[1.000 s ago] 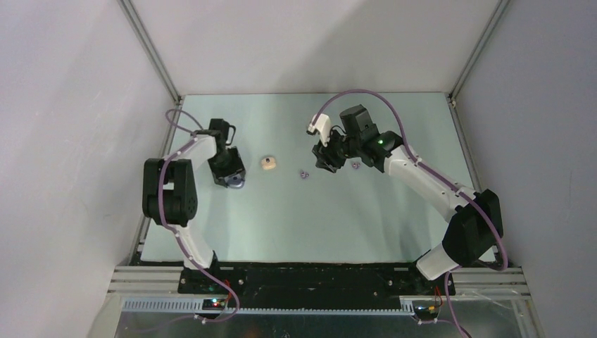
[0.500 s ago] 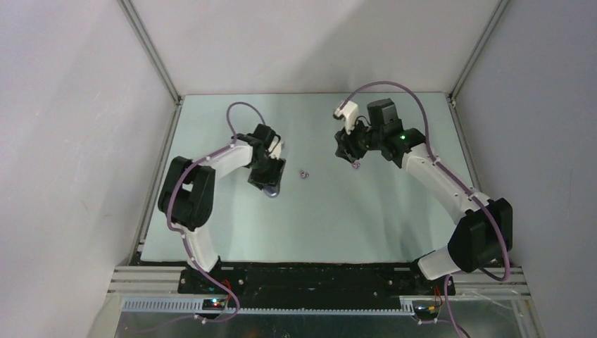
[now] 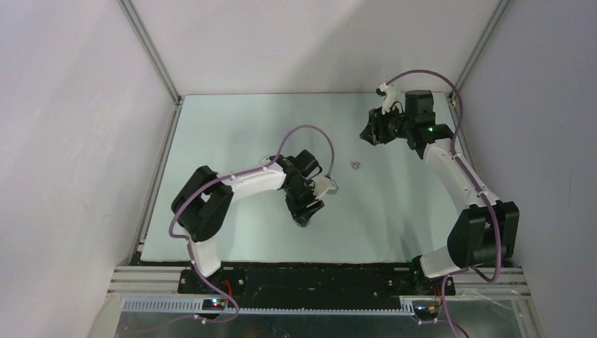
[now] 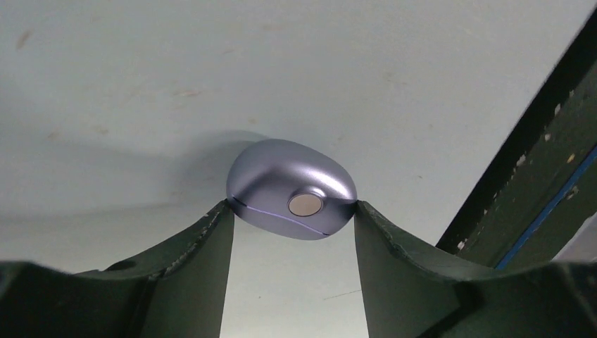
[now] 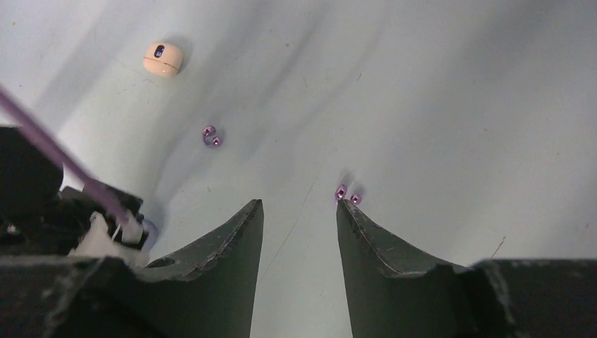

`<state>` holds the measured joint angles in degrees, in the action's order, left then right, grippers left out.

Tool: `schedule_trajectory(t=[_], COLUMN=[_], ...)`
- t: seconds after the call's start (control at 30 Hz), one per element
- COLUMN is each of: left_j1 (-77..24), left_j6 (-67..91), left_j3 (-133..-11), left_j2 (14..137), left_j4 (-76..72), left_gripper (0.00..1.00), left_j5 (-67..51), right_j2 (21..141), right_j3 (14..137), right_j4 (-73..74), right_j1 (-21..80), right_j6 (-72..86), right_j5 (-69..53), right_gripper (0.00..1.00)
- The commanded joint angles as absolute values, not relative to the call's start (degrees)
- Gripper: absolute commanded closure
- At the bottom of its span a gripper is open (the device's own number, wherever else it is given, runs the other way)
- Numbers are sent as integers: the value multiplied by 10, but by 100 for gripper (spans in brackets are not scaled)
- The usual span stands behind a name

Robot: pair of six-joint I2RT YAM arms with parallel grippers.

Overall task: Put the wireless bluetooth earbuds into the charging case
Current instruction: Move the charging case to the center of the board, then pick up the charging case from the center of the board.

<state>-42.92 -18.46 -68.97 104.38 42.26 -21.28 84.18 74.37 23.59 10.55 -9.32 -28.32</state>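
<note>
A closed purple charging case (image 4: 291,190) with a round metal spot is clamped between the fingertips of my left gripper (image 4: 292,204), over the table. From above, that gripper (image 3: 308,211) is at the table's middle, and the case is hidden under it. My right gripper (image 5: 299,204) is open and empty, and from above it hovers at the back right (image 3: 367,135). One purple earbud (image 5: 346,194) lies on the table just past its right fingertip, also seen from above (image 3: 357,165). Another purple earbud (image 5: 211,135) lies farther left. No cream-white earbuds show.
A closed cream pebble-shaped case (image 5: 163,58) lies on the table beyond the second purple earbud. The left arm's wrist and purple cable (image 5: 84,211) fill the right wrist view's lower left. Grey walls with metal posts (image 3: 151,53) enclose the pale green table (image 3: 232,127).
My left arm swung from the table's left side to its middle, carrying the purple case. My right arm drew back to the far right, away from the earbuds.
</note>
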Motion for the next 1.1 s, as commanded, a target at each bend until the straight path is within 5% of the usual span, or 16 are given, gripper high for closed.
schedule_trajectory(t=[0.0,0.23,0.47,0.73,0.87,0.97,1.0,1.07], left_j1=[-462,-462,-412,-294,-243,-221,-213,-210], left_j6=[-358,-381,-360,-186,-84,-21,-8,9], left_j3=[-680,-666,-709,-707,-675,-645,-636,-616], left_j2=[1027,964,872,716,658,640,627,611], left_j4=[456,404,423,376,351,362,362,372], left_gripper=[57,28,19,18,2,1,0,0], left_j5=[-216,-189,-218,-125,-37,-45,-47,-54], right_j2=[818,829,850,929,1004,1063,1088,1115], right_j3=[735,703,721,792,848,899,915,921], right_j4=[233,256,346,546,609,661,666,657], right_j1=[81,50,64,238,310,352,366,388], right_j6=[-70,-125,-318,-724,-854,-911,-918,-939], right_j5=[-308,-379,-464,-434,-397,-376,-369,-342], right_gripper=[53,50,44,43,42,39,21,3])
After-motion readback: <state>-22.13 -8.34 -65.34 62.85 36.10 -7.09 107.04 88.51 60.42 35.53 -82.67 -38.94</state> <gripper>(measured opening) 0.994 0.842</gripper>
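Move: The left hand already has the purple case between its fingers, right at its hand point, on the board. From that hand the nearer purple earbud lies about 15 cm ahead and 1 cm right, and the beige case about 20 cm ahead and 12 cm left. From the right hand the purple case is some 19 cm back, 21 cm left and 21 cm below; the nearer earbud is about 3 cm back and 20 cm left, the other purple earbud 2 cm left and level fore and aft, both roughly 22 cm down. The left hand eases the purple case a last 1 to 1.5 cm back along the board with a small clockwise turn, then opens, comes free and climbs some 20 cm, swinging left and forward and twisting counter-clockwise as its fingers spread fully. The right hand first drifts slightly right and down, then sweeps left, back and down towards the purple case, about 14 cm left and 12 cm each back and down overall, swivelling nearly 80 degrees counter-clockwise and opening wider near the end, still touching nothing. ##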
